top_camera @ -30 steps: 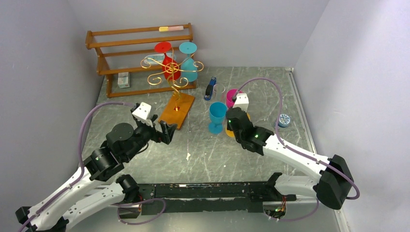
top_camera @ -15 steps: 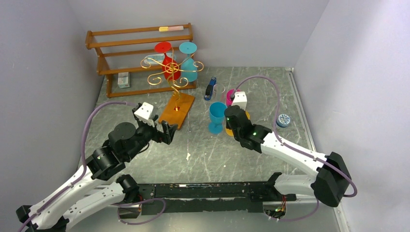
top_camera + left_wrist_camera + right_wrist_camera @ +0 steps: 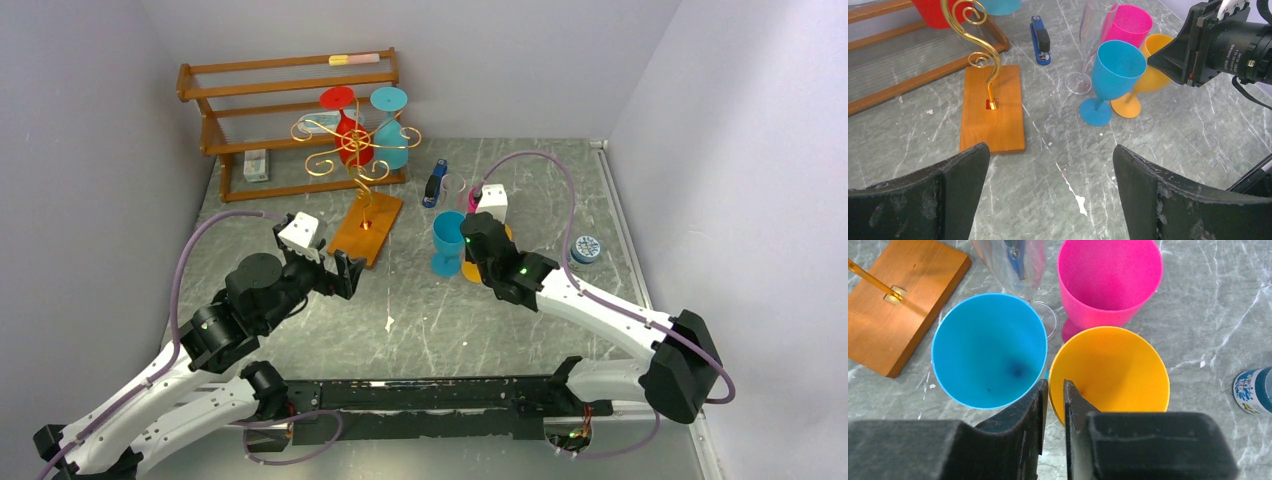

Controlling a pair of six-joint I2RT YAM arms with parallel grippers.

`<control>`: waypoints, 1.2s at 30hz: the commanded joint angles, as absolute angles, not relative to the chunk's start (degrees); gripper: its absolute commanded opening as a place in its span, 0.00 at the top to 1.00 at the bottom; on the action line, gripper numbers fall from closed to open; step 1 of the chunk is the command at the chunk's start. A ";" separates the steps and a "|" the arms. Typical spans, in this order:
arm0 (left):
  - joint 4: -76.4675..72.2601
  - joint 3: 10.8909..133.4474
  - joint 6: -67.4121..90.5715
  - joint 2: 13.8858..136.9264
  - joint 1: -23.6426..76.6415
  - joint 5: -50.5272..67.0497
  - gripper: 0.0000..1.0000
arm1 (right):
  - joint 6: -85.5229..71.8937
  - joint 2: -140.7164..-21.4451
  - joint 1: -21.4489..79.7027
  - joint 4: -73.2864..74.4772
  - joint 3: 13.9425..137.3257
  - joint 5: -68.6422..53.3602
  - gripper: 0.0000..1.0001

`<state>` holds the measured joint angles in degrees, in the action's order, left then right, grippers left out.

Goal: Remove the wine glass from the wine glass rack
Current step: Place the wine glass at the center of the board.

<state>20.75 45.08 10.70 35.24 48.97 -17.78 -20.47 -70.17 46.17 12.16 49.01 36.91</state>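
Observation:
The gold wire wine glass rack (image 3: 357, 160) stands on its orange-brown wooden base (image 3: 367, 227) at the back left. Two upside-down wine glasses hang on it, a red one (image 3: 343, 125) and a teal one (image 3: 389, 125). My left gripper (image 3: 1050, 152) is wide open, high over the table just in front of the base (image 3: 993, 107), holding nothing. My right gripper (image 3: 1054, 385) hovers over an orange glass (image 3: 1110, 372) standing upright on the table. Its jaws are parted by a narrow gap, with the glass's rim between them.
A blue glass (image 3: 989, 350), a pink glass (image 3: 1108, 280) and a clear glass (image 3: 1088, 50) stand right beside the orange one. A blue stapler (image 3: 434, 185) lies behind them. A small blue-capped jar (image 3: 586, 248) sits to the right. A brown slatted wooden shelf (image 3: 290, 100) lines the back wall.
My right gripper's jaws have parted slightly at the orange glass's rim, and its wrist has shifted a little left and away. The left arm has not moved.

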 commanded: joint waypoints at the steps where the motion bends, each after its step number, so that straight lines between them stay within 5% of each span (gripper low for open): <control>1: 21.73 45.26 10.31 35.08 49.04 -18.55 0.03 | -20.31 -69.62 45.88 13.64 50.90 38.79 0.77; 24: 23.86 49.48 9.88 39.11 49.11 -17.93 0.03 | -20.14 -65.17 45.83 15.18 53.01 37.57 0.76; 31: 25.95 51.65 9.54 42.17 49.06 -20.06 0.03 | -23.15 -61.91 44.34 17.03 53.48 40.18 0.60; 36: 25.69 51.68 9.74 43.29 49.05 -18.73 0.03 | -28.56 -60.48 32.88 19.66 52.17 25.44 0.57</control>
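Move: The right fingers straddle the near-left rim of the yellow wine glass, whose middle is about 2 cm ahead, 3 cm right and 8 cm below. The blue glass is some 2 cm ahead and 4 cm left of the hand, and the pink one roughly 8 cm ahead and 3 cm right, both about 8 cm down. From the left hand, the yellow glass lies about 11 cm ahead, 25 cm right and 19 cm lower. The right fingers come free of the yellow glass's rim: the hand climbs about 5 cm nearly straight up, slowly at first, its gap widening from about a fifth to two fifths. Only near the end does it swing some 3 cm to the right, away from the blue glass, tipping slightly up with its left side rising. ##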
